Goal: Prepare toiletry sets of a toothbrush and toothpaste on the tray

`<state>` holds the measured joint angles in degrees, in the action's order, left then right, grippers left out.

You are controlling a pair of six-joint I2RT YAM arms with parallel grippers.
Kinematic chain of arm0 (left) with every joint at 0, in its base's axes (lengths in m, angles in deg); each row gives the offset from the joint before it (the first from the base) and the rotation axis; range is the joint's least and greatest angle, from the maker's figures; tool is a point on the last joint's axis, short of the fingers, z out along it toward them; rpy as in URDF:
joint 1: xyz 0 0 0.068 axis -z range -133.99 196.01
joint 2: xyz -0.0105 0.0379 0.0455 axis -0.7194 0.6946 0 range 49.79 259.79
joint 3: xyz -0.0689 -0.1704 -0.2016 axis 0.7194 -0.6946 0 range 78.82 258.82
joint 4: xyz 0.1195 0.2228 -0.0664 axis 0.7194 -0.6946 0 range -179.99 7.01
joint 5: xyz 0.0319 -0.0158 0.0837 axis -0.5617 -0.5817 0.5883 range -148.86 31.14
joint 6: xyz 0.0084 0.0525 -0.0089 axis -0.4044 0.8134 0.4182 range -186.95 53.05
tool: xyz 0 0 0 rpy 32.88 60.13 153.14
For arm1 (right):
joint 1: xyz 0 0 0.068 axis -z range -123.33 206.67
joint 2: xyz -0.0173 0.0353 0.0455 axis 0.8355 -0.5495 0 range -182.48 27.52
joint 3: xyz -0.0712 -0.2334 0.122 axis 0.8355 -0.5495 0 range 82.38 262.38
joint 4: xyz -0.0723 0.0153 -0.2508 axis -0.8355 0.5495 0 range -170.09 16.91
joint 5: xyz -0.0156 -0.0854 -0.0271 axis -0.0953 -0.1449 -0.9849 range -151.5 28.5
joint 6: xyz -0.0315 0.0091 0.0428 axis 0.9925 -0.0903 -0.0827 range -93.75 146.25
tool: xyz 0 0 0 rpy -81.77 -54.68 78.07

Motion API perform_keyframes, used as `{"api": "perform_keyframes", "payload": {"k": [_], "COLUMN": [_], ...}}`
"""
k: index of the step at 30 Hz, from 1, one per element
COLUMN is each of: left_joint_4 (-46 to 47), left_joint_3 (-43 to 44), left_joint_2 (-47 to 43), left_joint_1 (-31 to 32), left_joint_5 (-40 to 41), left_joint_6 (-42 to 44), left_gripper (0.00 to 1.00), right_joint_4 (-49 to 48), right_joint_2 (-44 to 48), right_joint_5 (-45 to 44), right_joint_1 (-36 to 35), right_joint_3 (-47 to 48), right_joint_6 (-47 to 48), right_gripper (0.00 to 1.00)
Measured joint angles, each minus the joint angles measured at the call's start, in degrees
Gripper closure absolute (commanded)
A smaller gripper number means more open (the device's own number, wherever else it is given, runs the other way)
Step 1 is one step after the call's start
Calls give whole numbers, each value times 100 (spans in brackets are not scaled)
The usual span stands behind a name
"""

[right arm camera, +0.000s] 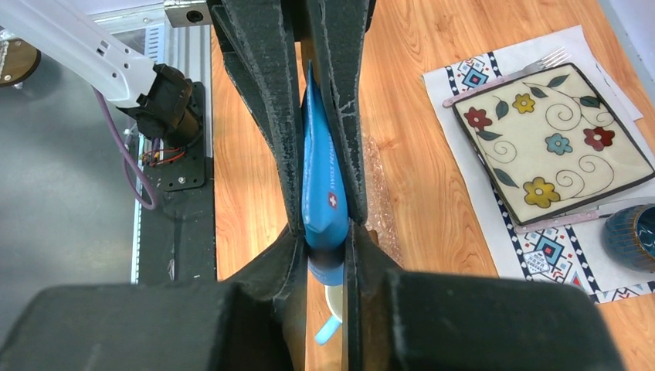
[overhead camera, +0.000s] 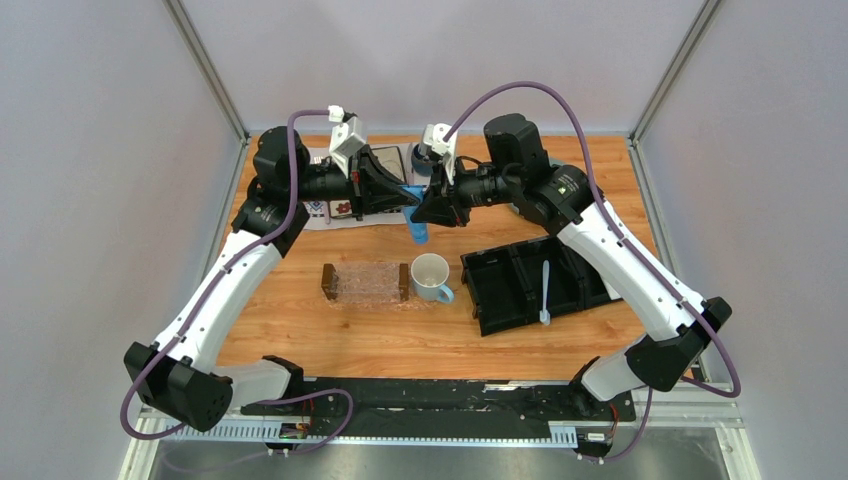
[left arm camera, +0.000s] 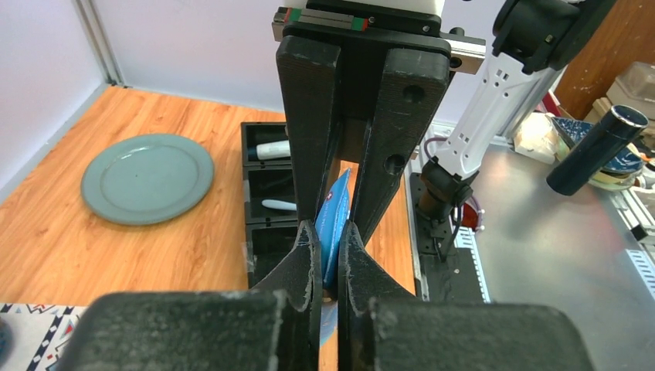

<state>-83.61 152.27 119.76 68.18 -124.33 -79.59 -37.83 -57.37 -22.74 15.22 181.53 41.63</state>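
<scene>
Both grippers meet over the back middle of the table, each shut on the same bright blue toothpaste tube (overhead camera: 417, 230). My left gripper (left arm camera: 329, 232) pinches the blue tube (left arm camera: 334, 212) at its flat end. My right gripper (right arm camera: 326, 230) clamps the tube (right arm camera: 324, 182) just above its cap, which points down. The clear tray (overhead camera: 365, 283) with brown wooden ends lies below and in front, nothing on it. A white toothbrush (overhead camera: 545, 292) rests in the black organizer (overhead camera: 500, 270). The left wrist view shows the toothbrush (left arm camera: 278, 205) and a whitish tube (left arm camera: 270, 150) in separate compartments.
A white mug (overhead camera: 430, 277) with a blue handle stands between tray and organizer. A green plate (left arm camera: 147, 178) lies at the back right. A floral square plate (right arm camera: 548, 147) and a dark bowl (right arm camera: 633, 236) sit on a patterned mat at the back left.
</scene>
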Motion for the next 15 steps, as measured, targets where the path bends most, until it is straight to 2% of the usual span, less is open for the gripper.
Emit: {"api": "perform_keyframes", "payload": {"k": [1, 2, 5, 8, 11, 15], "left_joint_4": [-28, -74, -229, -472, -599, -723], "left_joint_3": [0, 0, 0, -44, -203, -638], "left_joint_2": [-2, -4, -33, -114, -245, -560], "left_joint_1": [0, 0, 0, -57, -251, -651], "left_joint_5": [2, 2, 83, 245, 396, 608], "left_joint_6": [20, 79, 280, 485, 656, 885], "left_gripper": [100, 100, 100, 100, 100, 100], "right_joint_4": [11, 31, 76, 131, 170, 184], "right_joint_2": [-2, -2, -11, -11, 11, 59], "right_joint_5": [2, -9, -66, -203, -376, -597], "right_joint_1": [-2, -4, -17, -42, -48, -48], "right_joint_3": [-2, 0, -2, -20, -109, -278], "right_joint_6": [22, 44, 98, 166, 240, 328], "right_gripper": [85, 74, 53, 41, 36, 34]}}
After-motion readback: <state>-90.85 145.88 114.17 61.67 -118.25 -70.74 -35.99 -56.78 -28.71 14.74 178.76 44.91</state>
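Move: The left hand already pinches the toothpaste tube by its top end, the tube's middle about 5 cm below; the clear tray lies some 10 cm to this hand's left, 2 cm ahead and about 38 cm below, and the white cup 3 cm right, 2 cm ahead, 35 cm below. The right hand still grips the tube at its middle; from it the black organiser is roughly 24 cm right, 2 cm ahead and 33 cm down. Left, down and somewhat forward, the left hand draws the toothpaste out from between the right fingers, about 5–6 cm in all, gathering speed towards the tray. It keeps its pinch and swings some 10 degrees counter-clockwise. The right fingers open to well over half and let go, that hand sinking about 2.5 cm. ##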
